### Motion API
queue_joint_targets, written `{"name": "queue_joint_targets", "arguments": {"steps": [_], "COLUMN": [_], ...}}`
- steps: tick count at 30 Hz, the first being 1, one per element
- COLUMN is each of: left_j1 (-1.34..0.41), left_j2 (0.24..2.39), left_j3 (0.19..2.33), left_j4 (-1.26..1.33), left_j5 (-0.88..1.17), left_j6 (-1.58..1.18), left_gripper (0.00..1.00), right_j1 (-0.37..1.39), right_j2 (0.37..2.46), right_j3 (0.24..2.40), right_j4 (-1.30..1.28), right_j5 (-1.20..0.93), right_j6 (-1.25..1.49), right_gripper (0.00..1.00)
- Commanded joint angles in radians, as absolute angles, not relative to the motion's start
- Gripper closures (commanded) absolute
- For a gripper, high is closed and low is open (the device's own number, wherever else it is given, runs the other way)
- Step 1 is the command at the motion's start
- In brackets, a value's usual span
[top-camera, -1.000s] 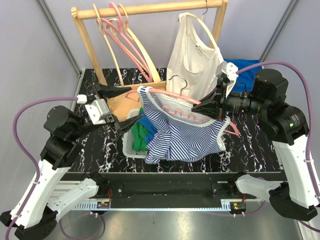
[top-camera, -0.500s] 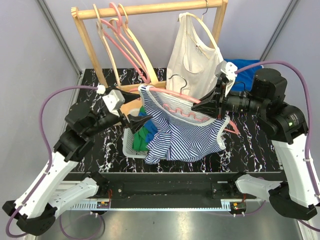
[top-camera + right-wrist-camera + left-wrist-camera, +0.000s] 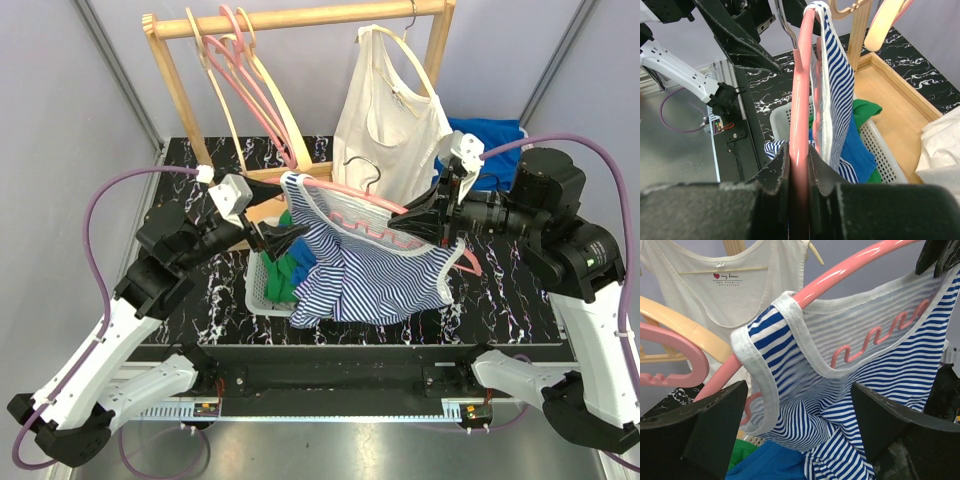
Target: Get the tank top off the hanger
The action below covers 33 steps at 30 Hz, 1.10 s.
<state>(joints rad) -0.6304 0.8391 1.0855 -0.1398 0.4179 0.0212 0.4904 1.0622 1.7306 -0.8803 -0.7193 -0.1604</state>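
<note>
A blue-and-white striped tank top (image 3: 370, 270) hangs on a pink hanger (image 3: 345, 192) held in the air over the table. My right gripper (image 3: 415, 215) is shut on the hanger's right arm; in the right wrist view the pink bar (image 3: 800, 100) is pinched between the fingers, with the striped cloth (image 3: 832, 75) draped beside it. My left gripper (image 3: 285, 240) is open at the top's left shoulder. In the left wrist view the white-edged strap (image 3: 757, 360) and folds of striped cloth lie between the wide jaws (image 3: 800, 425), untouched by either finger.
A white basket (image 3: 257, 290) holding green and blue clothes sits under the tank top. Behind stands a wooden rack (image 3: 300, 17) with a cream tank top (image 3: 385, 110) on a hanger and several spare hangers (image 3: 240, 70). Blue cloth (image 3: 490, 135) lies at the back right.
My left arm has swung right and down from the table's left side to the top's left strap. The right arm has shifted the hanger slightly right.
</note>
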Motion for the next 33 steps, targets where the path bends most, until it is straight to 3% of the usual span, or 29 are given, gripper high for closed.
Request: {"name": "queue_joint_targets", "arguments": {"steps": [1, 6, 10, 11, 14, 20, 26, 29, 33], "left_j1": [-0.632, -0.632, -0.632, -0.632, -0.632, -0.632, -0.634, -0.632, -0.624], "left_j2": [0.833, 0.839, 0.841, 0.841, 0.841, 0.841, 0.836, 0.833, 0.818], "left_j3": [1.1, 1.098, 1.092, 1.091, 1.091, 1.088, 1.08, 1.081, 1.095], "left_j4": [-0.042, -0.012, -0.003, -0.003, 0.02, 0.021, 0.021, 0.015, 0.003], "left_j5": [0.414, 0.437, 0.454, 0.463, 0.465, 0.465, 0.477, 0.462, 0.423], "left_j6": [0.006, 0.009, 0.011, 0.009, 0.009, 0.023, 0.026, 0.031, 0.07], "left_gripper": [0.14, 0.22, 0.46, 0.6, 0.79, 0.82, 0.78, 0.98, 1.0], "right_j1": [0.495, 0.495, 0.495, 0.495, 0.495, 0.495, 0.495, 0.495, 0.495], "right_j2": [1.051, 1.052, 1.052, 1.052, 1.052, 1.051, 1.04, 1.034, 1.011], "right_j3": [1.729, 1.717, 1.712, 1.71, 1.704, 1.698, 1.689, 1.689, 1.686], "right_j4": [-0.815, -0.801, -0.792, -0.788, -0.787, -0.787, -0.785, -0.788, -0.828], "right_j5": [-0.75, -0.758, -0.759, -0.761, -0.759, -0.753, -0.752, -0.733, -0.703], "right_j6": [-0.153, -0.138, -0.13, -0.129, -0.127, -0.127, -0.124, -0.129, -0.146], "right_gripper": [1.0, 1.0, 1.0, 1.0, 1.0, 1.0, 1.0, 1.0, 1.0]}}
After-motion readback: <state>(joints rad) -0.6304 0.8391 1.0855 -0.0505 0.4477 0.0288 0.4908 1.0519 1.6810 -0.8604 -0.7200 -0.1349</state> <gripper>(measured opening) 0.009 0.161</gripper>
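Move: The left hand, open, has the striped tank top's left strap at its fingertips, about 2 cm to the right, 1 cm ahead and 2 cm above. The lower ends of the empty hangers lie some 9 cm ahead and 1 cm to the right of the hand, about level in height. The right hand's grip on the pink hanger is about 20 cm to the left hand's right, 1 cm back and 6 cm higher; from the right hand the strap lies about 18 cm left, 3 cm ahead and 4 cm below. The left hand rises about 2 cm beside the end of the pink hanger, barely turning, while its wide-open fingers close fully and pinch the white-hemmed edge of the striped tank top's left strap just beneath the pink bar. The right hand keeps its grip on the hanger beside the hook and sinks about 1 cm. ##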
